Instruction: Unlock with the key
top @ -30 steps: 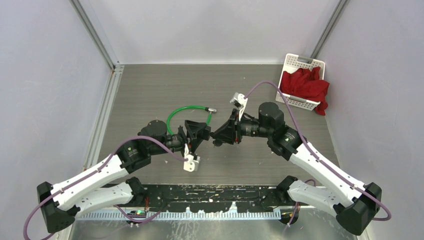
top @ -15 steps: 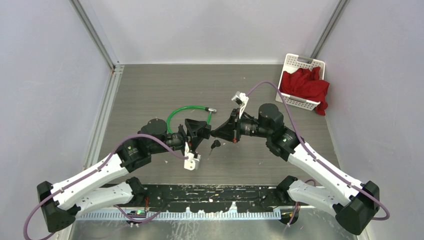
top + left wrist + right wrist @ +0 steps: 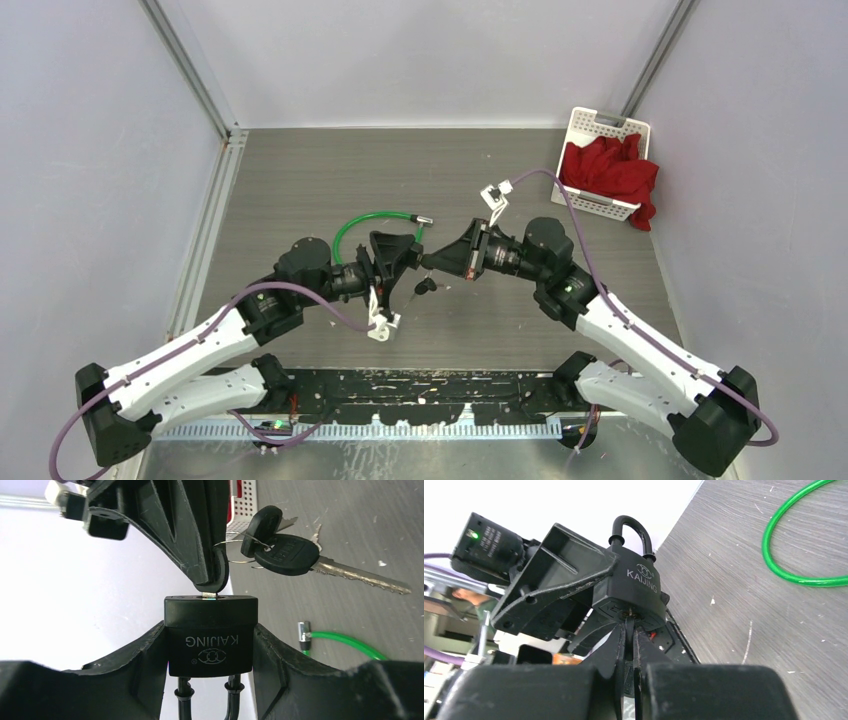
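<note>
A black padlock (image 3: pixel 210 652) marked KAIJING sits between the fingers of my left gripper (image 3: pixel 209 627), held by its sides with the shackle (image 3: pixel 630 527) toward the wrist. My right gripper (image 3: pixel 628 630) is shut on the black head of the key (image 3: pixel 216 580), and the key's blade is in the keyhole on the padlock's (image 3: pixel 634 592) bottom face. Two spare keys (image 3: pixel 287 555) hang from a ring beside the held key. In the top view both grippers meet above the table's middle, left gripper (image 3: pixel 393 255) facing right gripper (image 3: pixel 432 262).
A green cable loop (image 3: pixel 360 225) with a metal end lies on the table behind the left gripper. A white basket (image 3: pixel 600 125) holding red cloth (image 3: pixel 610 170) stands at the far right corner. Walls enclose the table on three sides.
My right gripper has closed on the key's head and its wrist has rolled, swinging the camera mount up and right. The hanging spare keys shifted a little to the left. The left gripper still holds the padlock.
</note>
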Robot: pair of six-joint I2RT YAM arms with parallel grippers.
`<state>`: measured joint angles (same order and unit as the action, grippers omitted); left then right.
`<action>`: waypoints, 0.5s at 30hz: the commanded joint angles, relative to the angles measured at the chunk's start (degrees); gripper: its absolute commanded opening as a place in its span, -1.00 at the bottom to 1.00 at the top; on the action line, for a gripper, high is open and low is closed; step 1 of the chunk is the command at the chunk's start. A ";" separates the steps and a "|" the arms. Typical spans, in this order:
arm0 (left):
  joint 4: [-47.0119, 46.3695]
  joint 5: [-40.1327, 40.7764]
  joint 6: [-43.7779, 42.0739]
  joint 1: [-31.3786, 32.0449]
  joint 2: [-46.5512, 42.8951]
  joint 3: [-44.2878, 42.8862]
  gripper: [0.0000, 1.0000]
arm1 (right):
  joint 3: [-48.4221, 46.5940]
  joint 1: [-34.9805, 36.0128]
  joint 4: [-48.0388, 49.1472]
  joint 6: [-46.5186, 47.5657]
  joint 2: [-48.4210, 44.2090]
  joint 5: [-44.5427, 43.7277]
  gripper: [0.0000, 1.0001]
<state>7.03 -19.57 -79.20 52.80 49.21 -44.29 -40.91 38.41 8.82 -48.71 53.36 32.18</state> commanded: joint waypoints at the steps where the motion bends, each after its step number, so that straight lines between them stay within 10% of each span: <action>1: -17.22 -7.86 -8.71 1.14 -0.96 -0.53 -1.00 | 3.01 0.63 13.08 -13.52 -1.59 -2.85 -0.98; 7: -18.10 -9.86 -11.48 1.25 -1.58 0.03 -1.00 | 6.89 0.67 18.54 -18.83 -3.86 -5.52 -0.95; 12: -15.95 -8.68 -8.44 1.29 -2.38 -0.24 -1.00 | 2.58 0.26 11.25 -9.31 -5.80 -3.94 0.08; 15: -13.63 -5.86 -2.68 1.29 -2.40 -1.95 -1.00 | -3.45 0.26 0.48 6.68 -6.84 -2.99 0.33</action>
<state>1.39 -23.64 -86.74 53.39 48.88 -42.65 -35.73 38.50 16.88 -59.07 48.56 28.80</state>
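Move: My left hand holds the padlock, with the key already in its keyhole; the key's head, pinched in my right fingers, lies about 4 cm to the left hand's right. From my right hand the padlock body is some 4 cm to the left and 1 cm ahead. The dangling keys hang about 5 cm below my right hand and 1 cm back. The loose keys lie on the table roughly 12 cm ahead, 12 cm right and 29 cm below. I wring the key further in the padlock: my right hand keeps its pinch and rolls about 10 degrees, its fingertips tipping up, while my left hand, still gripping the body, rolls some 10 degrees the other way. Both hands rise about 2 cm together and drift slightly right; late on, my right fingers spread wide and let go of the key. ##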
